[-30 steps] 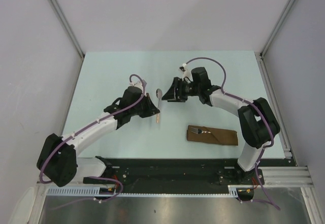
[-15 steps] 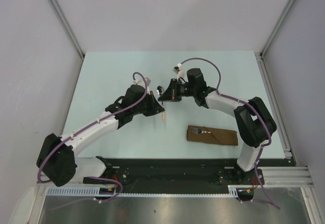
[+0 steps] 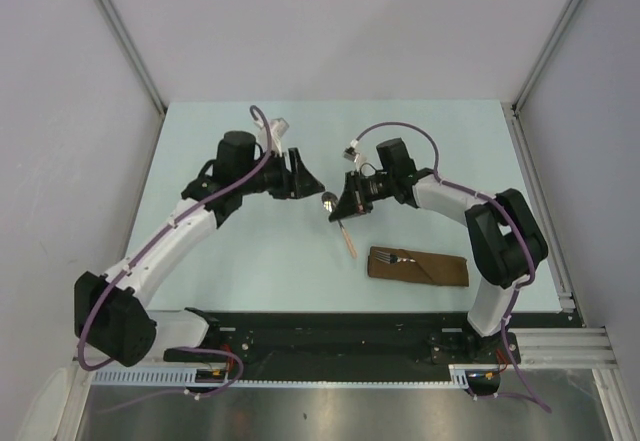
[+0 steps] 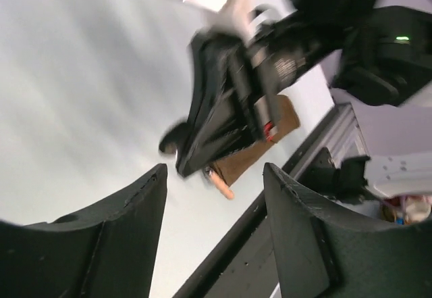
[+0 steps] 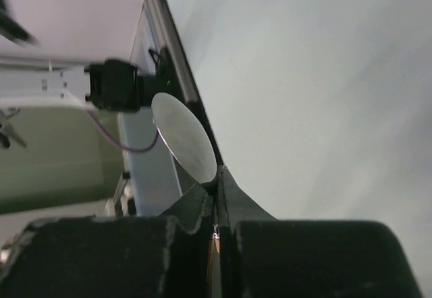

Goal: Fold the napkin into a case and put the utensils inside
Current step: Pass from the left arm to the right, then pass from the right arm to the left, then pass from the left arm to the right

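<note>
The spoon (image 3: 347, 237) hangs over the mat, silver bowl up-left and pale orange handle pointing toward the near edge. My right gripper (image 3: 343, 211) is shut on its neck just below the bowl (image 5: 183, 136). In the right wrist view the right gripper (image 5: 217, 184) has its jaws pressed together on the neck. My left gripper (image 3: 304, 178) stands open a short way to the left of the spoon, holding nothing. From the left wrist, its open fingers (image 4: 128, 234) frame the spoon's handle tip (image 4: 222, 188). The case (image 3: 418, 267), a brown strip, lies at the near right with the fork (image 3: 397, 258) tucked in, tines showing.
A black rail (image 3: 330, 333) runs along the near edge between the arm bases. Metal frame posts (image 3: 545, 61) and grey walls close off the pale green mat (image 3: 200, 261) on three sides.
My left gripper opened, let go of the spoon and drew back up-left. My right gripper closed on the spoon's neck and now holds it alone, shifted slightly nearer.
</note>
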### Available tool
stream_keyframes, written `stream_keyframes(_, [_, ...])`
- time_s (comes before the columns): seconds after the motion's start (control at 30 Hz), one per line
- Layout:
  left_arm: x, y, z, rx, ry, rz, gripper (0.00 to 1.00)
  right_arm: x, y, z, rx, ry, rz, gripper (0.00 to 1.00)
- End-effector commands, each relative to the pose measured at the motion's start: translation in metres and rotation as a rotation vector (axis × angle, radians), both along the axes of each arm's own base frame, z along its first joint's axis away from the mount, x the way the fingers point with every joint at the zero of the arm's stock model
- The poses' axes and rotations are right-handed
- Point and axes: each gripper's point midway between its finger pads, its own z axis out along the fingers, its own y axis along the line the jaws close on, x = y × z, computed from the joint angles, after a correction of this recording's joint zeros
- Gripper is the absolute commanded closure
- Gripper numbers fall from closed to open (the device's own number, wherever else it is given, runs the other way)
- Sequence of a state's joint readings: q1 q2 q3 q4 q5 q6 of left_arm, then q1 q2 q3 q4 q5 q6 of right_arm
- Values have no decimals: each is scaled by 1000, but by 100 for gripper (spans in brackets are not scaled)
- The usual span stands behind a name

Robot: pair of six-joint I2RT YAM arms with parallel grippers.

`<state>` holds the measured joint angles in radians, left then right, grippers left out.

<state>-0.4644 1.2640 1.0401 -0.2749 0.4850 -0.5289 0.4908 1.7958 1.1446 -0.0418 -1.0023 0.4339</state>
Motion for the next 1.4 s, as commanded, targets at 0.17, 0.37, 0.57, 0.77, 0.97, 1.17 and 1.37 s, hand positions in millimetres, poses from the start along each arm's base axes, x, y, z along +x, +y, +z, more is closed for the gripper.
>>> stream_keyframes(0.17, [-43, -24, -2, 57, -75, -479, 36, -91, -17, 29, 69, 39, 322, 100])
stream_keyframes(0.37, [-56, -30, -18, 93, -72, -524, 40, -101, -19, 34, 71, 48, 332, 100])
stream_keyframes(0.57, [-66, -34, -30, 114, -40, -562, 47, -106, -21, 31, 63, 54, 333, 100])
stream_keyframes(0.77, [-74, -40, -34, 108, 0, -598, 61, -107, -22, 33, 67, 47, 328, 100])
stream_keyframes(0.97, [-75, -44, -30, 105, 1, -616, 82, -108, -23, 34, 70, 41, 323, 99])
stream_keyframes(1.17, [-46, -48, -9, 79, -52, -392, 100, -66, -54, 21, -69, 20, -35, 52])
stream_keyframes(1.37, [-29, -62, -23, -14, 96, 9, 100, -36, -153, 1, -292, 123, -617, 37])
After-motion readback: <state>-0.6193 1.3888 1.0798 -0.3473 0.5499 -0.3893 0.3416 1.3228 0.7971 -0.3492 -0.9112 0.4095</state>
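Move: The spoon hangs in my right fingers, gripped near its neck, its middle about 3 cm back and 1 cm right of them. From my open left hand, the spoon's middle lies roughly 4 cm back, 6 cm right and 9 cm lower, its bowl towards that hand. From my right hand, the folded napkin's middle is about 9 cm back, 19 cm right and 13 cm below; the fork on it is some 7 cm back, 13 cm right and 12 cm down. I draw the spoon back about 10 cm with my right hand, turning it a little counter-clockwise, while my left hand follows back and down, swings some 30 degrees clockwise and shuts on the bowl end. My right fingers then open and slide off to the right and slightly forward; my left hand eases a few centimetres forward, turning partly back and keeping its pinch. ##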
